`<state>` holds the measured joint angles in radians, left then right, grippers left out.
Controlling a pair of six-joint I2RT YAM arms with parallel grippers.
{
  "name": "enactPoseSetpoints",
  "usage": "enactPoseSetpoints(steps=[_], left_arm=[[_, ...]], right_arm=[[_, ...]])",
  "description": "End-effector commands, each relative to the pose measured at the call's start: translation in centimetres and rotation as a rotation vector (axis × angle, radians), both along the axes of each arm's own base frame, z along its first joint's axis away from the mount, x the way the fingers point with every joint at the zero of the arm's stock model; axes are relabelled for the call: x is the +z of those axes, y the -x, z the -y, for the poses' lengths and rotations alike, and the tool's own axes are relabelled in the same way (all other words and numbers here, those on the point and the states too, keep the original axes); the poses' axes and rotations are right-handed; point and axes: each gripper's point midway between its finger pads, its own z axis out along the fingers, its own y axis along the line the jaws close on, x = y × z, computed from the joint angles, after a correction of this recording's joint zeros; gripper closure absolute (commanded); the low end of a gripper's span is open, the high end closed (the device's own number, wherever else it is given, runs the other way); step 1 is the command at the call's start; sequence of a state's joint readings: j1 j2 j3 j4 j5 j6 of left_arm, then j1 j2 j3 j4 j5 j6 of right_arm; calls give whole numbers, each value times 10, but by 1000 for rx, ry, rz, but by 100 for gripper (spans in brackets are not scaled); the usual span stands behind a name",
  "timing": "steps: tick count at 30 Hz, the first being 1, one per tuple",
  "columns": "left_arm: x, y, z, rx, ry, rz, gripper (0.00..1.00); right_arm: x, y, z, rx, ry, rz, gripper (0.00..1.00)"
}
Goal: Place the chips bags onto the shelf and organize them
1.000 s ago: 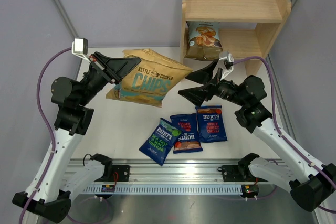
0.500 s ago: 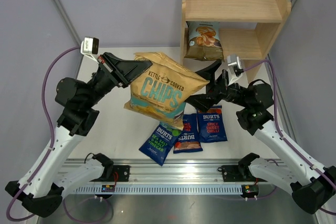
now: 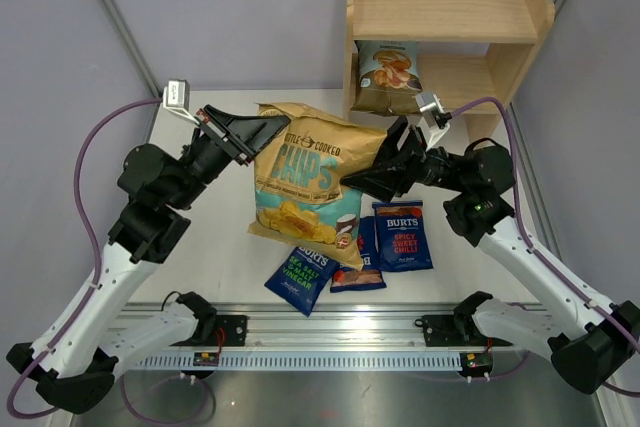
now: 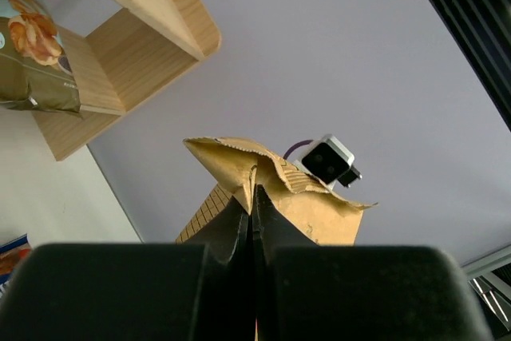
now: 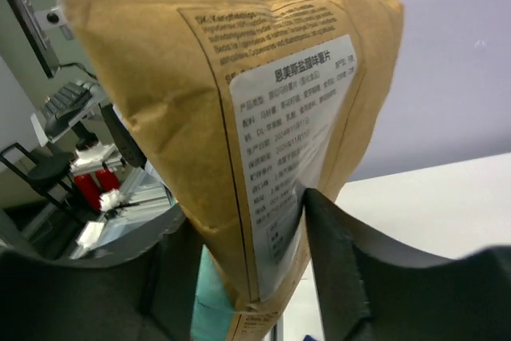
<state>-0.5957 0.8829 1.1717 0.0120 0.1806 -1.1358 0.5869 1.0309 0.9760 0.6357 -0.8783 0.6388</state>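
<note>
The tan-and-teal "CHIPS" bag [image 3: 310, 182] hangs upright above the table, between both arms. My left gripper [image 3: 262, 127] is shut on its crimped top edge [image 4: 271, 173], jaws pressed together [image 4: 254, 193]. My right gripper [image 3: 365, 172] is closing on the bag's right side; in the right wrist view the bag [image 5: 239, 93] fills the gap [image 5: 243, 221], with both fingers [image 5: 335, 261] against it. Three dark-blue BURTS bags [image 3: 403, 235] [image 3: 305, 272] [image 3: 362, 262] lie on the table, partly under the hanging bag. A light-blue-and-olive bag [image 3: 388, 77] stands in the lower tier of the wooden shelf [image 3: 440, 7].
The shelf stands at the table's back right, its top tier bare and its left panel [image 4: 152, 5] near the hanging bag. The olive bag [image 4: 32, 53] fills the lower tier's left part. A metal rail [image 3: 330, 332] runs along the near edge.
The left arm carried the tan bag rightward and turned it upright. The right gripper began to close its fingers around the bag's side.
</note>
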Motion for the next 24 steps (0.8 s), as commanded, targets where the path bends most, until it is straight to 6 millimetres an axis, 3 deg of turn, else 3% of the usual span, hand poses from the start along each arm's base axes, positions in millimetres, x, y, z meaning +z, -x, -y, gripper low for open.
enactPoseSetpoints(steps=[1,5,6,7,8,10,11,14,15,19,24], left_arm=[[11,-6,-19,119,7,42,100],[11,-5,-22,139,-18,71,99],[12,-4,-22,139,-25,81,95],[13,-2,-23,139,-33,95,87],[10,-1,-23,140,-59,121,69],[12,5,-26,145,-67,154,52],[6,4,-26,149,-84,166,28],[3,9,-29,157,-111,210,5],[1,12,-28,147,-123,229,1],[7,37,-24,85,-172,400,1],[3,97,-5,-185,-252,672,1]], right_arm=[[25,8,2,16,-45,-21,47],[21,-2,0,-15,-46,-81,67],[20,-4,-1,-11,-46,-96,72],[20,-2,-1,-2,-48,-97,73],[20,-1,-1,5,-51,-101,74],[23,4,1,24,-70,-103,78],[25,6,2,30,-77,-100,80],[31,14,6,54,-95,-91,80],[33,17,7,63,-99,-91,80],[39,24,8,94,-94,-90,81],[42,38,7,201,-50,-108,81]])
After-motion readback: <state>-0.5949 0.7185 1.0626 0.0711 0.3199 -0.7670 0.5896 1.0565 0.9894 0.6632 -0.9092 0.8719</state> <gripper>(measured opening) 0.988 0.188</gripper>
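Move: The kettle chips bag hangs between the grippers. The left still pinches its top left corner, with the bag's middle about 6 cm right, 5 back and 12 below; the right's half-closed fingers straddle its right edge, with the middle some 12 cm left, 1 ahead and 6 below. From the right hand, the shelved cassava bag is roughly 44 cm ahead, 8 right and 15 below; on the table, about 44 below, the spicy chilli bag is 12 ahead and 12 right. Finish closing the right gripper to pinch the bag's right edge, holding it nearly in place with a slight reach forward and return, while rolling the wrist about 10 degrees. As it tightens, open the left fingers wide to let go of the top left corner, easing left, then draw back about 5 cm, rolling some 20 degrees. ##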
